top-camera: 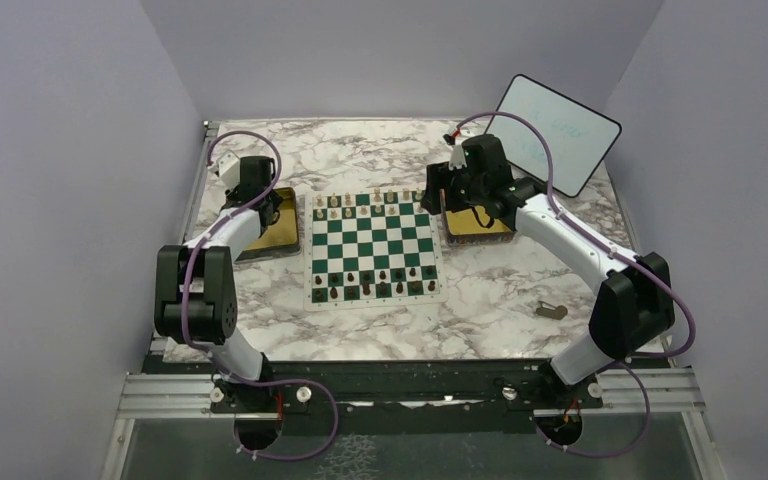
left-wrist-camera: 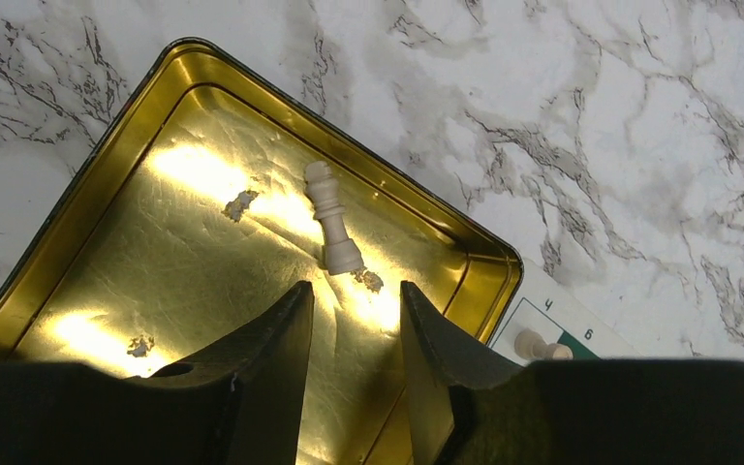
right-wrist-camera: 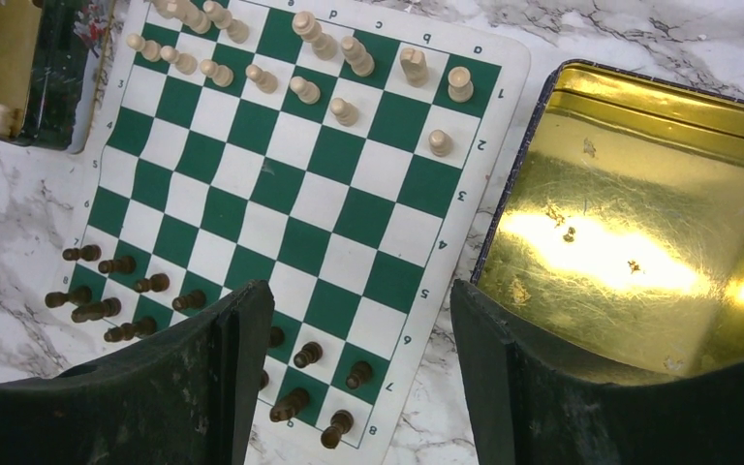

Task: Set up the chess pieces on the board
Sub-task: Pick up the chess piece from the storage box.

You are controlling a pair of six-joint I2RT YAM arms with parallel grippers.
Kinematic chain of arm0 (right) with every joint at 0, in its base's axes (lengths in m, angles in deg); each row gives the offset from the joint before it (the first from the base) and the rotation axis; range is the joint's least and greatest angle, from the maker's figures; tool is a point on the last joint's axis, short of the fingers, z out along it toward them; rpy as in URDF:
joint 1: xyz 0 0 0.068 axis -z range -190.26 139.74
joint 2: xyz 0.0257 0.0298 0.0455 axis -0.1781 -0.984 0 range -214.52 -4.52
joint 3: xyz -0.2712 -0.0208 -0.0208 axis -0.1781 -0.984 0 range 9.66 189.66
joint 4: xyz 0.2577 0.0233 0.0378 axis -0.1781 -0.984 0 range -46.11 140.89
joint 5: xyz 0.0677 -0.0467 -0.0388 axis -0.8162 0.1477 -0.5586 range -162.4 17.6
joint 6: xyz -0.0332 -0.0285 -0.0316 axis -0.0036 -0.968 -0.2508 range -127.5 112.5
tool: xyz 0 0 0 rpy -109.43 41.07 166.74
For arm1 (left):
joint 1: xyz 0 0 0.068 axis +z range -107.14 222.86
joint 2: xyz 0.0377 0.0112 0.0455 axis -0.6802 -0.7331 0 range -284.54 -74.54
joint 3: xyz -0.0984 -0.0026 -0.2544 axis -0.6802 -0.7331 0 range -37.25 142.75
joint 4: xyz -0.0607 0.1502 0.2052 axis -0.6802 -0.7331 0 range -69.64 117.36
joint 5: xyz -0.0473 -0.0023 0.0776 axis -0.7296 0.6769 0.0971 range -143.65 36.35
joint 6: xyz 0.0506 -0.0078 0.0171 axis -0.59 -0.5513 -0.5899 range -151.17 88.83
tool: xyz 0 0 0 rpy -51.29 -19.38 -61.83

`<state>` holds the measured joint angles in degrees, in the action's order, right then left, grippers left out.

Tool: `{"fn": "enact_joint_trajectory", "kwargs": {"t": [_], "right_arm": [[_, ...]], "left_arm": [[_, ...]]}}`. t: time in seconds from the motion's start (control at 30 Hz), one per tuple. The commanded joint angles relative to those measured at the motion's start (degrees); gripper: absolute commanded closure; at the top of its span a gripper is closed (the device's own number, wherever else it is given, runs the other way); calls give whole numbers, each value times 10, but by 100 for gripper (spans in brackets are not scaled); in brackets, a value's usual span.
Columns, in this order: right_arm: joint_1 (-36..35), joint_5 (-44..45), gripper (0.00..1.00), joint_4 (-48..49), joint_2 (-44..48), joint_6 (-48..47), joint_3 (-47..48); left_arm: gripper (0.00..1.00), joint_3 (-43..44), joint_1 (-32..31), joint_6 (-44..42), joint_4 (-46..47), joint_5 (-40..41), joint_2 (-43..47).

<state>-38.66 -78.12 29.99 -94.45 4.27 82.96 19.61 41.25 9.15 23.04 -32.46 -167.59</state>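
Note:
The board (top-camera: pixel 365 246) lies mid-table, with cream chess pieces (top-camera: pixel 360 204) in its two far rows and dark chess pieces (top-camera: pixel 375 283) in its two near rows. One cream piece (left-wrist-camera: pixel 332 218) rests in the gold left tray (left-wrist-camera: pixel 126 252), just beyond my left gripper's fingertips. My left gripper (left-wrist-camera: pixel 356 291) is open over that tray, and nothing sits between its fingers. My right gripper (right-wrist-camera: pixel 360 291) is open above the board's (right-wrist-camera: pixel 320 194) right edge, beside the cream pieces, holding nothing. The dark pieces stand far from it.
A gold right tray (right-wrist-camera: pixel 639 242) beside the board holds no pieces. A white panel (top-camera: pixel 557 132) leans at the back right. A small metal object (top-camera: pixel 551 310) lies on the marble table at the near right. The left tray (top-camera: pixel 278 228) borders the board's left side.

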Motion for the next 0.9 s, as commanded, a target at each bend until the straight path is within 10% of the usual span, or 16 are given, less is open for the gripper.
{"fn": "enact_joint_trajectory", "kwargs": {"t": [0.0,0.87], "right_arm": [[2,-18,29,13,11,-9,0],[2,-1,30,12,8,-20,1]], "left_arm": [[61,5,9,20,41,21,-21],[63,18,11,41,51,-10,-107]]}}
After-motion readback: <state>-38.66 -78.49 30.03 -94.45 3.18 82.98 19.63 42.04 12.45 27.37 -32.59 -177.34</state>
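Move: The white king lies in the storage box about 8 cm below the left hand, some 2 cm ahead and 2 cm to its left. The box's middle is about 4 cm back of the king; the nearest white pieces on the board's far-left corner stand roughly 10 cm to the right of the king, level with it. From the idle right hand the king lies about 29 cm left, 8 cm ahead and 17 cm below. Lower the left gripper about 6 cm into the storage box towards the lying king, easing some 1 cm forward at the start and then going almost straight down. Keep the fingers partly open, let their tips tilt down slightly, and don't close on the king yet. ##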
